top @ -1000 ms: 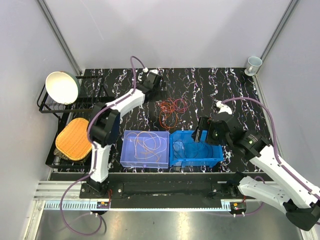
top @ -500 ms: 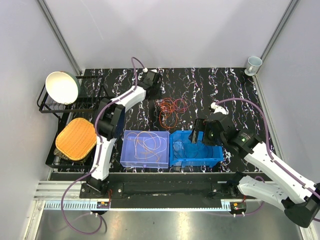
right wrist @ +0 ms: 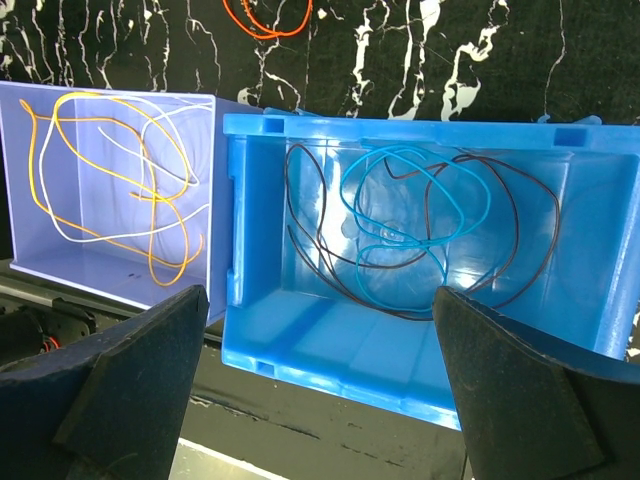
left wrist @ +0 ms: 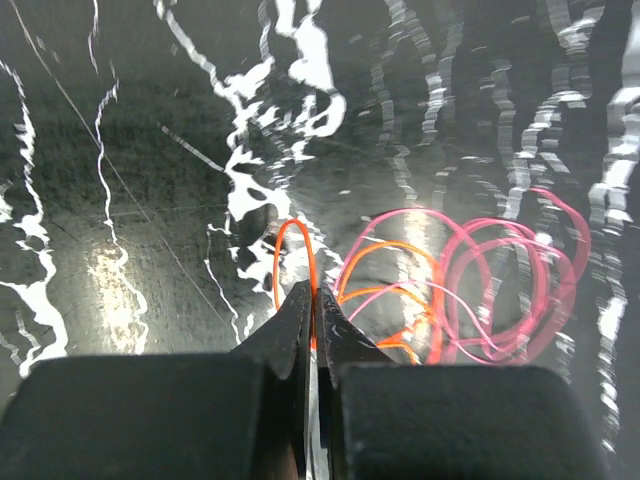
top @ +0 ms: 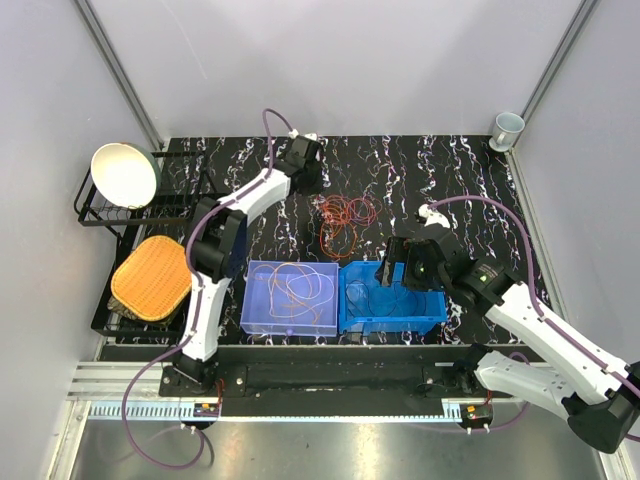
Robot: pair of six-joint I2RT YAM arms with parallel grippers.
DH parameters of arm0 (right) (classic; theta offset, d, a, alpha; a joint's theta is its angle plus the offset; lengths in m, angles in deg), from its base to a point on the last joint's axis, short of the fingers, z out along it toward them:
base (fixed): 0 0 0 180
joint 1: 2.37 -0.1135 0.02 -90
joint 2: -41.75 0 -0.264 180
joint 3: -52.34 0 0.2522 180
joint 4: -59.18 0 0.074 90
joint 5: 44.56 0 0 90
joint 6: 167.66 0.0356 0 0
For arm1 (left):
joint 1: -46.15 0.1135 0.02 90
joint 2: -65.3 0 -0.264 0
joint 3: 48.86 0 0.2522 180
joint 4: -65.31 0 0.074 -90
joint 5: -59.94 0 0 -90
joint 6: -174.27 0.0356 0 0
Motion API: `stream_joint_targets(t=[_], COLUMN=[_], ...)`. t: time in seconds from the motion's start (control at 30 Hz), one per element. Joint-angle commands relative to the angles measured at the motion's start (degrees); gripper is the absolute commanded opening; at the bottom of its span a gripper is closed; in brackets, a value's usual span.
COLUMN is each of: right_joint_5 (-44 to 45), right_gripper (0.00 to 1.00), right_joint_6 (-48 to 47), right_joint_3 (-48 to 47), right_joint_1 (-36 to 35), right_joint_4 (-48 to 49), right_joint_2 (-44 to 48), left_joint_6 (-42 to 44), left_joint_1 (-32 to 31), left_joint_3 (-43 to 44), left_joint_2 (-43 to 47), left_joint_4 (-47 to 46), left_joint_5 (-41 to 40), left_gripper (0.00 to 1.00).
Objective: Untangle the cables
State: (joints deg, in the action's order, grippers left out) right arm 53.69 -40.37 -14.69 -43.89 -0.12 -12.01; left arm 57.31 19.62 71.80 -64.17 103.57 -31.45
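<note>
A tangle of red and orange cables (top: 343, 218) lies on the black marbled table behind the bins. My left gripper (top: 312, 180) is at its back left edge. In the left wrist view it (left wrist: 313, 292) is shut on an orange cable loop (left wrist: 296, 221), with pink-red coils (left wrist: 420, 212) to the right. My right gripper (top: 392, 272) hangs open and empty over the blue bin (top: 440, 305). In the right wrist view (right wrist: 320, 300) that bin (right wrist: 420, 130) holds a blue cable (right wrist: 400, 200) and a dark cable (right wrist: 300, 230).
A clear bin (top: 250, 300) left of the blue one holds yellow (right wrist: 40, 150) and white (right wrist: 170, 130) cables. A dish rack with a white bowl (top: 125, 175) and an orange mat (top: 150, 277) stands at the left. A cup (top: 507, 128) sits at the back right corner.
My right gripper has shifted a little to the left over the blue bin. My left arm has straightened slightly, its gripper staying at the pile's edge.
</note>
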Motion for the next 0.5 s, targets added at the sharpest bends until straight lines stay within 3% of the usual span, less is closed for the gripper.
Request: stream_joint_targets(t=[0.0,0.3,0.4,0.47], right_joint_5=[-0.3,-0.1,-0.2,-0.3], right_gripper=[1.00,1.00,1.00,1.00], right_joint_6=[-0.6,0.2,0.4,0.4], right_joint_3=[-0.2,-0.3,-0.6,-0.9], right_joint_1=[0.2,0.2,0.2,0.2], right_joint_4=[2.2,2.2,2.6,3.0], right_joint_2=[-0.2,1.6,2.2,2.2], left_joint_6=[4.8,10.7,12.4,12.3], left_joint_1=[-1.3,-4.1,-4.8,-4.8], left_joint_3=[5.7,19.2,15.9,8.0], left_joint_2=[11.6,23.0,27.6,30.7], left_joint_4=[-2.3,-1.5,-4.1,-6.1], left_joint_5=[3.9,7.7,8.6,8.5], left_gripper=[0.00,0.00,0.00,0.00])
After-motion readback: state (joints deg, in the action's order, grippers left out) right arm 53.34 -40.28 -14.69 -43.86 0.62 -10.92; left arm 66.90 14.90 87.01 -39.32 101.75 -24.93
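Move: The left hand, shut on an orange-red loop at the tangle's far left edge, is only a few centimetres above the table; the middle of the cable tangle lies about 7 cm back and 6 cm right of it, 3 cm lower. The purple bin is some 27 cm back and 6 cm left of it, the blue bin 27 cm back and 17 cm right. From the right hand the tangle lies about 22 cm ahead, 12 cm left and 14 cm below. Fast and almost straight up, the left hand hoists the pinched orange-red loop off the table by more than 35 cm, drifting a little right and, late in the rise, some 6 cm back towards its base. Its wrist tips the fingers up by about 40 degrees on the way, and they stay shut on the cable. ##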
